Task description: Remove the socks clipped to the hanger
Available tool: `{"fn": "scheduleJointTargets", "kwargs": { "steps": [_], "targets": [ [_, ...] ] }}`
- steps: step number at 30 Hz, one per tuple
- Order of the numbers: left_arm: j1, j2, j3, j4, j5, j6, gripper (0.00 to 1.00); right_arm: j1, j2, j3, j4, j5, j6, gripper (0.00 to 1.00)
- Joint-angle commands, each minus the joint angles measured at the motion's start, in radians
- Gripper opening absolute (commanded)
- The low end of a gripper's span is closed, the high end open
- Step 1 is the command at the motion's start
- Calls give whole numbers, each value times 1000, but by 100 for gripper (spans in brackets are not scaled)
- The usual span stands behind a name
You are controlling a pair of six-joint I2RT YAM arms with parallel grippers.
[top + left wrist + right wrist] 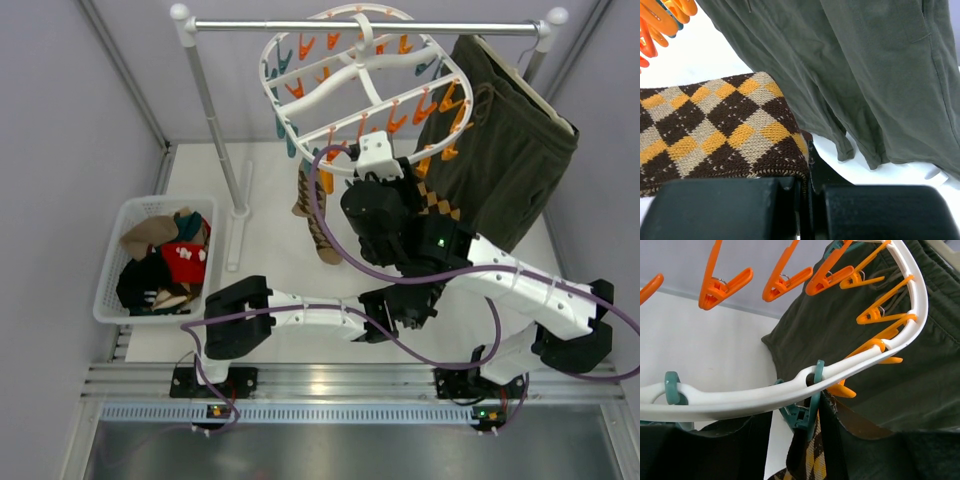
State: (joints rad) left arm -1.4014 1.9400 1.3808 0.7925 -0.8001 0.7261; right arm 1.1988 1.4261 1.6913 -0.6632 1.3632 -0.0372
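Note:
The round white hanger [268,75] hangs from the rail, ringed with orange and teal clips. Its rim [740,400] crosses the right wrist view. A teal clip [807,412] on that rim holds a brown-tan argyle sock [815,465]. My right gripper [800,425] is raised to the rim, open, with a finger on each side of the clip. The right finger [900,455] touches the clip; the left one [705,450] stands slightly off it. My left gripper [807,200] is shut on the lower edge of the argyle sock [715,130]. A second sock [318,225] hangs from the front left rim.
Dark olive shorts [500,160] hang on a thin hanger right behind the sock and both grippers. The white-and-steel rail [360,27] stands on a post [215,120] at the left. A white basket [110,270] at the left holds several loose socks.

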Motion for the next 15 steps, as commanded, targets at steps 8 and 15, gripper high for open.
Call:
{"fn": "scheduleJointTargets", "kwargs": {
  "steps": [8, 15],
  "targets": [
    [-1, -18, -6, 44, 16, -60, 0, -16, -18, 10, 116, 30, -67, 13],
    [16, -88, -179, 40, 19, -259, 0, -22, -41, -1, 131, 10, -61, 13]
  ]
}}
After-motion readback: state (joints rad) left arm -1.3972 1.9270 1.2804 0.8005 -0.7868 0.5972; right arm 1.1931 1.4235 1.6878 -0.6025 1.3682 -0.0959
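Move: The teal clip holding the checked sock sits on the hanger's near rim, right between the right hand's open fingertips, about 1 cm ahead. Along the rim, an orange clip is some 5 cm to its right and 2 cm farther out, and another teal clip about 8 cm to its left, level with it. The left hand, already pinching the sock, has the holding clip about 12 cm above, 9 cm to its left and 4 cm ahead. The right fingers close on the teal clip and squeeze it, grip effort rising clearly, while the hand creeps up barely half a centimetre and then holds there. The left hand keeps its shut pinch on the sock, almost still at first, then pulls it down and away from the clip, about 3.5 cm in a quick late tug, the wrist tipping down some 5 degrees. ##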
